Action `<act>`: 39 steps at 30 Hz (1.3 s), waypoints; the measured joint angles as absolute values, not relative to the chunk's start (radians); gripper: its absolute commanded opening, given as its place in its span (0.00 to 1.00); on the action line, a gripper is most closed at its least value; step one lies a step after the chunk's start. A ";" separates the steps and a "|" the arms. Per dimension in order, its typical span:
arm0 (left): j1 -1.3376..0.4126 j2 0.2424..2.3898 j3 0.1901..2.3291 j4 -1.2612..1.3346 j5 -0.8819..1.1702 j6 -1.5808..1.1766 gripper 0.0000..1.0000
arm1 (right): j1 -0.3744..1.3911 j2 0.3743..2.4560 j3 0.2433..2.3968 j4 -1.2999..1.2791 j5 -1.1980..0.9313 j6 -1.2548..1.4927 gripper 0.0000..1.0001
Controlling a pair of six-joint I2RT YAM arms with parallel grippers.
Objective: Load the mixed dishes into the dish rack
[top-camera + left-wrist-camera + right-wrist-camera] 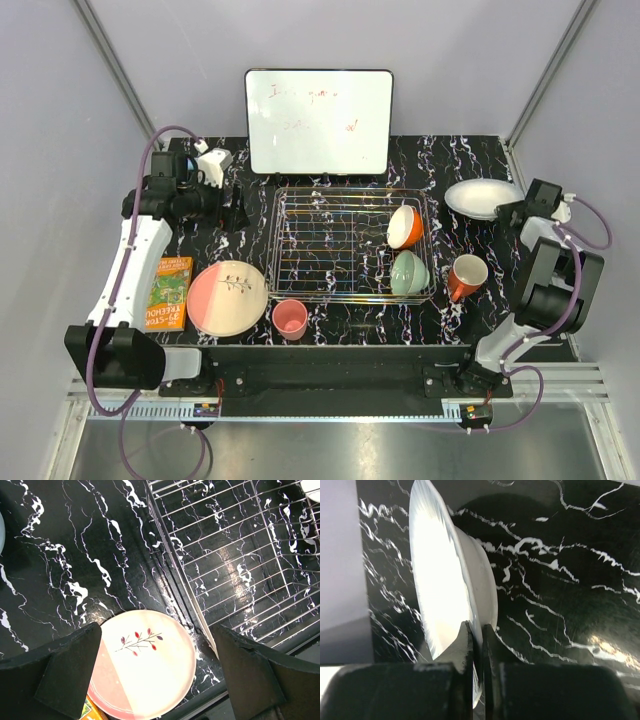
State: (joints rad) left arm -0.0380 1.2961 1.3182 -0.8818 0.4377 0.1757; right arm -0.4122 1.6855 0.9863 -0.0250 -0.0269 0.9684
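Observation:
My right gripper (476, 626) is shut on the rim of the white plate (437, 575) at the table's back right (482, 197). The silver wire dish rack (330, 245) holds an orange bowl (404, 226) and a mint-green bowl (409, 272) at its right end. A large pink plate with a twig drawing (228, 297) lies left of the rack, also under my left gripper (155, 675), which hangs open above it. In front of the rack stands a small pink cup (290, 319). An orange mug (466, 276) stands right of the rack.
An orange book (170, 292) lies left of the pink plate. A white board with a black frame (319, 122) stands behind the rack. A light-blue round dish, mostly hidden, sits at the back left near my left arm.

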 measured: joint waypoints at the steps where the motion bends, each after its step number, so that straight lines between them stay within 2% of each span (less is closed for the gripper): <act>1: -0.038 1.298 1.317 -0.883 0.438 0.176 0.98 | -0.406 1.682 1.003 -0.054 -0.025 0.952 0.00; 10: -0.038 1.299 1.301 -0.882 0.438 0.176 0.97 | -0.205 1.679 1.341 -0.411 0.052 0.670 0.00; 17: -0.038 1.303 1.272 -0.886 0.438 0.184 0.97 | -0.069 1.655 1.574 -0.451 0.131 0.403 0.00; 23: -0.038 1.303 1.265 -0.889 0.438 0.184 0.97 | 0.074 1.570 1.575 -0.408 0.228 0.070 0.00; 28: -0.038 1.303 1.265 -0.889 0.438 0.184 0.97 | 0.235 1.477 1.454 -0.252 0.208 -0.329 0.00; 39: -0.038 1.306 1.240 -0.890 0.437 0.184 0.96 | 0.387 1.464 1.445 -0.333 0.082 -0.774 0.00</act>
State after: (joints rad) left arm -0.0380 1.3064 1.2404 -0.8898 0.4374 0.1841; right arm 0.3874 1.4635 1.4448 -0.3332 0.0822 -0.7738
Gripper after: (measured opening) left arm 0.964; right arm 0.042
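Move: The white plate is already pinched by its rim in the right hand and tilted up. The dish rack's middle lies about 37 cm to that hand's left, 6 cm back and 5 cm lower. The orange bowl in the rack is some 24 cm left and 3 cm back; the green bowl is 22 cm left and 15 cm back, the orange mug 8 cm left and 14 cm back. From the left hand, the rack's middle is about 26 cm right, 3 cm ahead and 18 cm below. Sweeping left and up at once, some 28 cm across and 24 cm up, the right hand carries the pinched plate from the right side to high over the rack's rear right part, bulging forward a little midway and levelling off at the end. Its wrist rolls left side down and swings counter-clockwise, over 120 degrees in all, while the fingers stay shut on the rim. The open, empty left hand sinks about 3 cm. ##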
